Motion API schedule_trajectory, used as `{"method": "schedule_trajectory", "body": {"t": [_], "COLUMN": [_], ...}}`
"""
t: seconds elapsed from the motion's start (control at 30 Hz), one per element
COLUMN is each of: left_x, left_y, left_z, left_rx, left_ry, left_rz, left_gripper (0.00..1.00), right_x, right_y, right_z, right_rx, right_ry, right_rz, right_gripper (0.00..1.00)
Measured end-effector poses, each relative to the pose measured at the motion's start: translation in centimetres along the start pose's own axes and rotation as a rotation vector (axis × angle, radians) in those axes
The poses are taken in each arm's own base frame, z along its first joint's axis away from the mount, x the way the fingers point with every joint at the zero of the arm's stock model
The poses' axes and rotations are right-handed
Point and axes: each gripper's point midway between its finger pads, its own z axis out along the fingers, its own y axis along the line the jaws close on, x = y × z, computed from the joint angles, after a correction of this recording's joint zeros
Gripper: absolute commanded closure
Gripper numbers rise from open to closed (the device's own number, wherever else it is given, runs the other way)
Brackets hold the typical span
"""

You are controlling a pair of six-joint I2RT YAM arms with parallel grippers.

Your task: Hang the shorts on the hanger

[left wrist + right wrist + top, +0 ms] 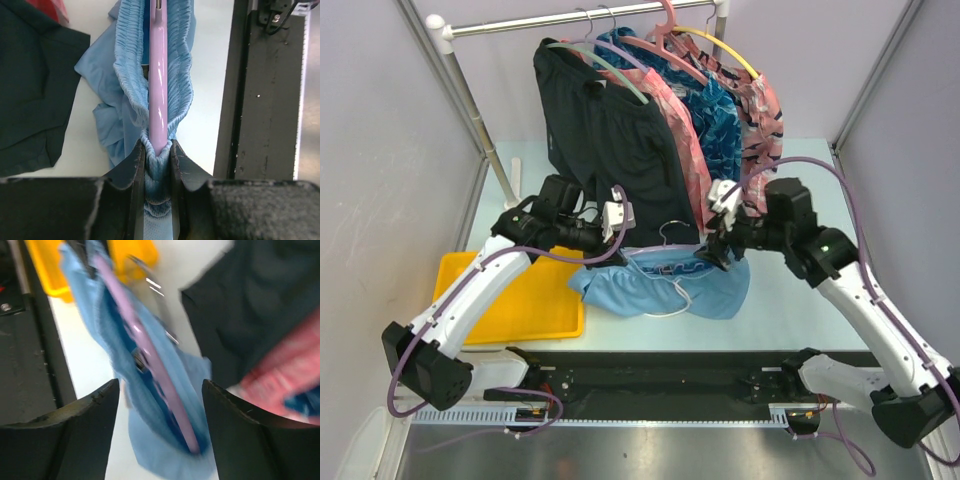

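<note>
The light-blue shorts (660,288) are held bunched above the table in front of the hanging clothes, white drawstring trailing. The lavender hanger (670,236) sits inside the waistband, its silver hook sticking up. My left gripper (612,243) is shut on the shorts' gathered waistband (175,85) where it wraps one end of the hanger (158,75). My right gripper (718,252) is at the other side and open. In the blurred right wrist view, the far tip of the hanger (150,360) and the blue fabric (155,460) lie between the spread fingers (90,415), touching neither.
A yellow tray (535,300) lies left of the shorts. Behind them a clothes rail (570,22) carries black shorts (600,130) on a pale green hanger (610,65) and patterned shorts (720,110) on a pink and a yellow hanger. A black mounting rail (670,370) spans the near edge.
</note>
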Motion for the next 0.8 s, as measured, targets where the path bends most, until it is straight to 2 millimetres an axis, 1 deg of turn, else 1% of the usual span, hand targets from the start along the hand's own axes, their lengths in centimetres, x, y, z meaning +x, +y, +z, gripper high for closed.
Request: {"method": "schedule_trajectory", "body": {"t": [0.03, 0.1, 0.17, 0.23, 0.3, 0.33, 0.4, 0.5, 0.53, 0.57, 0.6, 0.67, 0.7, 0.77, 0.8], "left_x": [-0.2, -0.6, -1.1, -1.3, -1.9, -2.1, -2.7, -2.9, -2.9, -2.8, -2.8, -2.7, -2.8, -2.8, -2.8], "left_y": [-0.1, -0.2, -0.4, -0.7, -0.8, -1.0, -1.3, -1.9, -2.0, -2.2, -2.4, -2.6, -2.4, -2.4, -2.4], "left_z": [0.0, 0.0, -0.1, -0.3, -0.6, -0.7, -1.1, -1.3, -1.4, -1.4, -1.4, -1.4, -1.4, -1.4, -1.5], "left_rx": [0.004, 0.013, 0.021, 0.026, 0.024, 0.025, 0.026, 0.029, 0.031, 0.035, 0.038, 0.039, 0.032, 0.029, 0.029], "left_ry": [-0.006, -0.022, -0.039, -0.050, -0.072, -0.084, -0.109, -0.136, -0.141, -0.150, -0.155, -0.163, -0.170, -0.176, -0.177], "left_rz": [0.001, -0.002, -0.002, -0.008, -0.003, 0.003, 0.016, 0.022, 0.023, 0.024, 0.021, 0.021, 0.028, 0.031, 0.032], "left_gripper": [1.00, 1.00, 1.00, 1.00, 0.99, 1.00, 1.00, 1.00, 1.00, 1.00, 1.00, 1.00, 0.99, 0.85, 0.77], "right_x": [-0.4, -0.9, -0.8, -0.8, -0.9, -0.9, -0.9, -1.1, -1.1, -1.1, -1.1, -1.0, -0.7, -0.4, -0.4], "right_y": [0.8, 2.5, 4.1, 4.6, 4.6, 4.6, 4.4, 4.3, 4.3, 4.2, 4.3, 4.3, 4.6, 4.9, 4.9], "right_z": [0.7, 2.2, 3.5, 4.4, 5.1, 5.4, 5.8, 6.0, 6.0, 6.0, 6.0, 6.0, 6.0, 5.9, 5.9], "right_rx": [-0.031, -0.093, -0.146, -0.152, -0.142, -0.136, -0.123, -0.107, -0.105, -0.101, -0.100, -0.104, -0.116, -0.130, -0.129], "right_ry": [-0.007, -0.011, 0.000, 0.010, 0.017, 0.020, 0.024, 0.021, 0.022, 0.026, 0.027, 0.030, 0.039, 0.051, 0.051], "right_rz": [-0.027, -0.090, -0.141, -0.178, -0.206, -0.214, -0.227, -0.253, -0.256, -0.261, -0.270, -0.289, -0.300, -0.305, -0.313], "right_gripper": [0.33, 0.35, 0.41, 0.48, 0.52, 0.56, 0.58, 0.67, 0.73, 0.76, 0.86, 1.00, 1.00, 1.00, 1.00]}}
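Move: From the open right hand, the hanger's neck, where the steel hook joins the lilac bar, lies about 8 cm left, 1 cm ahead and some 6 cm lower; the hook is beyond it, 8 cm left and 4 cm ahead. The blue shorts' middle is roughly 9 cm left, 4 cm back and 12 cm below. From the left hand, which holds the hanger's left end and waistband, the neck lies about 9 cm right, 2 cm ahead and nearly level. Sweep the open right gripper about 7 cm left to the neck, easing some 2 cm back and down and turning it slightly counter-clockwise, then shut the fingers on the lilac bar at the hook's foot. Meanwhile raise the left gripper some 3 cm, draw it back 2 cm and tilt its fingers about 10 degrees further down, keeping its pinch on bar and waistband. ##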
